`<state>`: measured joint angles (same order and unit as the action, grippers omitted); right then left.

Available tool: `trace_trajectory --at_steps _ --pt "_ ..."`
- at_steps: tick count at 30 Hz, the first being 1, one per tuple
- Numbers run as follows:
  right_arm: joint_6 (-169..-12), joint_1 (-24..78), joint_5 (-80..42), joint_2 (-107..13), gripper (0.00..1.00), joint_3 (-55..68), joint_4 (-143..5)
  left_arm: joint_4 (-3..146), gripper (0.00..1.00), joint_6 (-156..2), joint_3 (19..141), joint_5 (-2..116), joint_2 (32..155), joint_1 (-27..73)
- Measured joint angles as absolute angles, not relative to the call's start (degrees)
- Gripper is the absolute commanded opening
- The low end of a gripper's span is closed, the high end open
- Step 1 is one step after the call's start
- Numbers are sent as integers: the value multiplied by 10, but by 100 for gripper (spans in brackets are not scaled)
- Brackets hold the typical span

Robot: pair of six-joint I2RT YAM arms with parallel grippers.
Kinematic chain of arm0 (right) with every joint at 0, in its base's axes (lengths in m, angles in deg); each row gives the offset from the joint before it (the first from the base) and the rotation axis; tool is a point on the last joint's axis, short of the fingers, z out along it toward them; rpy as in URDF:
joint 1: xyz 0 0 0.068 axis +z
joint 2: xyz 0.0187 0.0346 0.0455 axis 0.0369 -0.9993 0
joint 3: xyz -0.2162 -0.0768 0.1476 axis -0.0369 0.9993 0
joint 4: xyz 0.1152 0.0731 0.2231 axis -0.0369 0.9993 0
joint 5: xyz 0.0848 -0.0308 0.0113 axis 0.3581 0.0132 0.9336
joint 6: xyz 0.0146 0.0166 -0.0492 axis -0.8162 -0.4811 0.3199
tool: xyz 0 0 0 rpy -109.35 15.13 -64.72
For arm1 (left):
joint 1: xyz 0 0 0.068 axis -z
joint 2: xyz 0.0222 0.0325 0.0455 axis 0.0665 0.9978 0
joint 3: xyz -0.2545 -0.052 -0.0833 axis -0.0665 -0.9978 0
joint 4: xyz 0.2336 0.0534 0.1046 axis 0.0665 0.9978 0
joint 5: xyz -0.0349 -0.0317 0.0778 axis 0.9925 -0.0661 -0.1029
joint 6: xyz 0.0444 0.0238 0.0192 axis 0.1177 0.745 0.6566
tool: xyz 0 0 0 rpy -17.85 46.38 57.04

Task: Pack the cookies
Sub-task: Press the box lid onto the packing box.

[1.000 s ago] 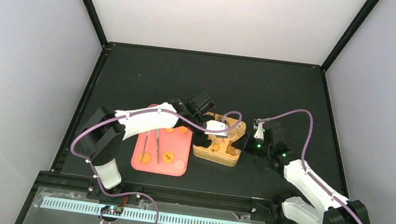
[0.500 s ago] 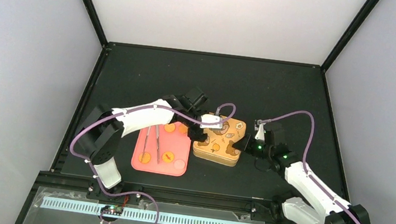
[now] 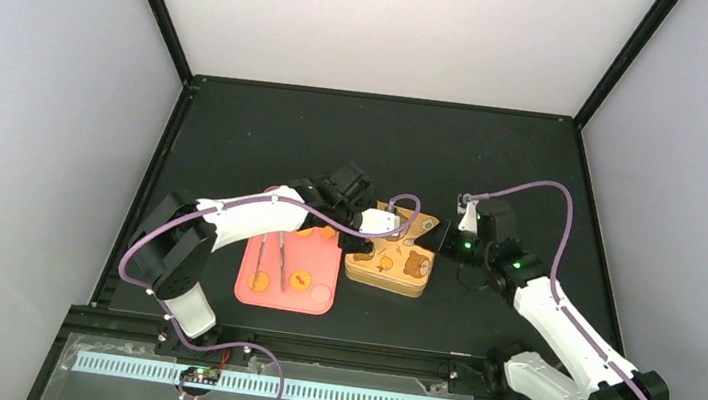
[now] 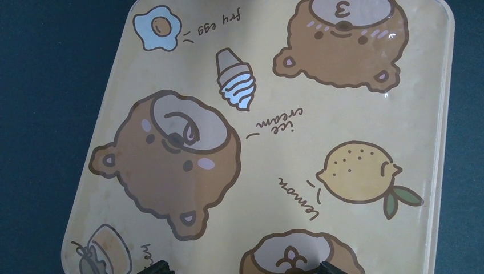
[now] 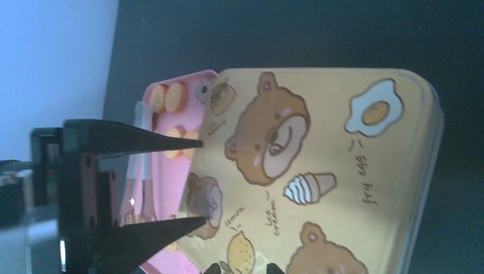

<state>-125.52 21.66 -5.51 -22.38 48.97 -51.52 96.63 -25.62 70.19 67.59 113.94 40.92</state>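
Orange cookies (image 3: 299,278) lie on a pink tray (image 3: 318,302), and more of them (image 5: 169,98) show beyond the tin. A yellow tin with a bear-print lid (image 3: 393,260) stands right of the tray. The lid (image 4: 274,114) fills the left wrist view. My left gripper (image 3: 361,233) hangs over the tin's left part, fingers wide open (image 4: 242,268) with nothing between them. It also shows from the right wrist (image 5: 201,181). My right gripper (image 3: 436,237) is at the tin's far right corner. Its tips (image 5: 244,268) stand a little apart over the lid (image 5: 319,131), empty.
Metal tongs (image 3: 272,251) lie lengthwise on the pink tray (image 5: 171,177) among the cookies. Black table (image 3: 356,150) stretches behind the tin to the back wall. The arms' bases and a rail run along the near edge.
My right gripper has moved from the tin's right side back toward its far right corner. The left gripper has shifted slightly over the lid. The tin has stayed in place.
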Motion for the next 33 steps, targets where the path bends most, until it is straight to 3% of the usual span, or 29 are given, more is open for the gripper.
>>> trace_trajectory --at_steps 10,19,28,33 --pt "-1279 217 -22 -244 21 568 -565 968 69 -254 702 667 1137 413" --pt "-1284 216 -9 -229 21 595 -600 1037 75 -255 710 654 1115 412" --pt "-1263 216 -34 -191 43 561 -528 1120 98 -279 718 668 1078 377" --pt "-1258 216 -42 -167 48 533 -506 1142 99 -296 719 672 1033 335"
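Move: The box lid sits on the packing box with its middle some 6 cm to the right of my left hand and level with it front to back, about 1 cm lower; my fingertips are on its left edge. The pink tray's middle is about 15 cm left of my left hand and 6 cm back, some 5 cm lower. From my right hand, the lid's middle lies about 5 cm left, straight across and 6 cm below. After a slight lift I dip my right hand some 6 cm towards the right half of the lid, easing back 2 to 3 cm, hold it low, then raise it about 4 cm, fingers partly opening. My left fingertips at first stay on the lid's left edge, then come free and go about 7 cm left and 4 cm up, over the tray, opening wide. ##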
